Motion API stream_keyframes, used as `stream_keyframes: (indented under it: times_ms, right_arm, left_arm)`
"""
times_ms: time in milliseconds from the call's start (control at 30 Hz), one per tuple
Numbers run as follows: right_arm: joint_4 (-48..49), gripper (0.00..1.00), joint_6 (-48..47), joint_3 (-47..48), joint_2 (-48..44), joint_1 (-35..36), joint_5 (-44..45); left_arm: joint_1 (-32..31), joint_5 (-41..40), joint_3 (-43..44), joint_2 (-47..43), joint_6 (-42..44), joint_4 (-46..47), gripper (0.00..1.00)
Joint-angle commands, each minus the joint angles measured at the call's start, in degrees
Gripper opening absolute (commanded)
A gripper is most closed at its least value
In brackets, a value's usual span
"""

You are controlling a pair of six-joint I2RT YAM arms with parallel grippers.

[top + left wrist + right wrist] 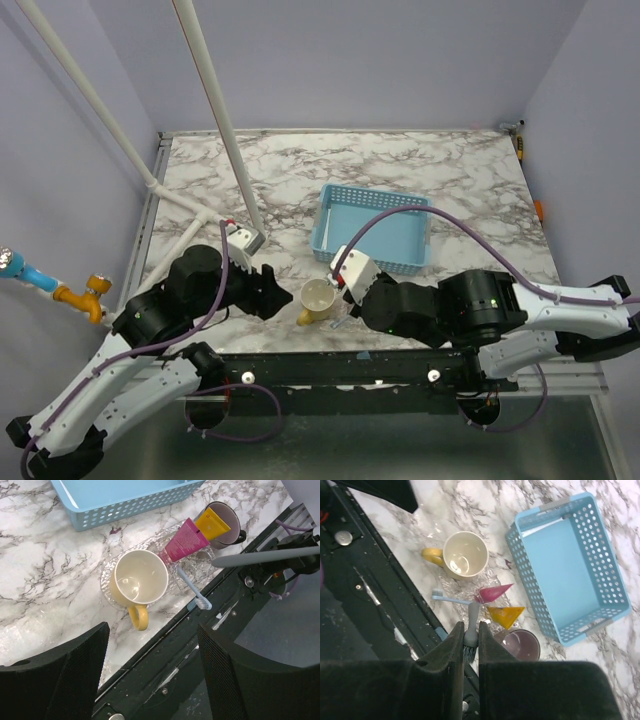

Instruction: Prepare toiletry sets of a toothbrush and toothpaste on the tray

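My right gripper (pixel 470 634) is shut on the bristle end of the grey toothbrush (pixel 472 616), whose handle points out over the clear glass tray (pixel 107 587). The same toothbrush (pixel 265 556) shows as a grey stick in the left wrist view. On the tray lie the pink toothpaste tube (pixel 185 540) and the pale blue toothbrush (pixel 191 586), its head over the table's front edge. The yellow toothpaste tube (pixel 212 524) rests against the purple mug (pixel 231 515). My left gripper (pixel 155 665) hangs open and empty over the table's front edge, near the yellow mug (pixel 140 577).
The yellow mug (pixel 465 555) stands upright on the tray's left part, handle toward the table edge. A light blue perforated basket (pixel 376 230) sits behind the tray. The black front rail (pixel 330 365) runs just below the tray. White pipes (pixel 215 100) cross the back left.
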Motion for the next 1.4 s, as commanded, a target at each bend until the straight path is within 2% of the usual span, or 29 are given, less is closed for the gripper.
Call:
stream_keyframes:
  times_ms: [0, 233, 400, 700, 1367]
  right_arm:
    - [-5.3, 0.0, 3.5, 1.1, -0.1, 0.4, 5.9]
    - [-5.6, 0.0, 6.0, -2.5, -2.0, 0.4, 4.7]
    - [-0.4, 0.0, 8.2, -11.1, -5.2, 0.4, 8.8]
    - [6.4, 0.0, 11.9, -18.7, -9.2, 0.4, 11.9]
    - [4.3, 0.0, 18.7, -21.5, -8.7, 0.4, 8.4]
  left_arm:
    - [0.7, 2.5, -2.1, -1.5, 1.4, 2.0, 0.71]
    - [1.4, 3.6, -3.8, -1.2, 1.2, 3.6, 0.71]
    - [1.9, 4.6, -4.6, -1.3, 1.3, 4.6, 0.71]
    - [2.7, 5.2, -5.0, -0.8, 1.3, 4.9, 0.71]
    - [4.1, 6.5, -5.3, -0.5, 1.2, 5.2, 0.71]
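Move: The right hand, already gripping the grey toothbrush, has the yellow toothpaste about 8 cm ahead, 4 cm to its right and some 23 cm below. The purple mug stands roughly 7 cm to the right of that tube, the pink toothpaste about 4 cm to its left; the blue toothbrush lies 4 cm ahead of the hand, 3 cm left, 26 cm down. From the left hand the yellow toothpaste is some 17 cm right, 4 cm ahead and 17 cm below. Keeping its pinch on the grey toothbrush, the right hand sinks about 6 cm and shifts some 4 cm right, over the tray's front side towards the yellow toothpaste and purple mug. The wrist turns about 15 degrees clockwise along the way; most of the travel comes early, then the hand nearly halts, still well above the tray. ##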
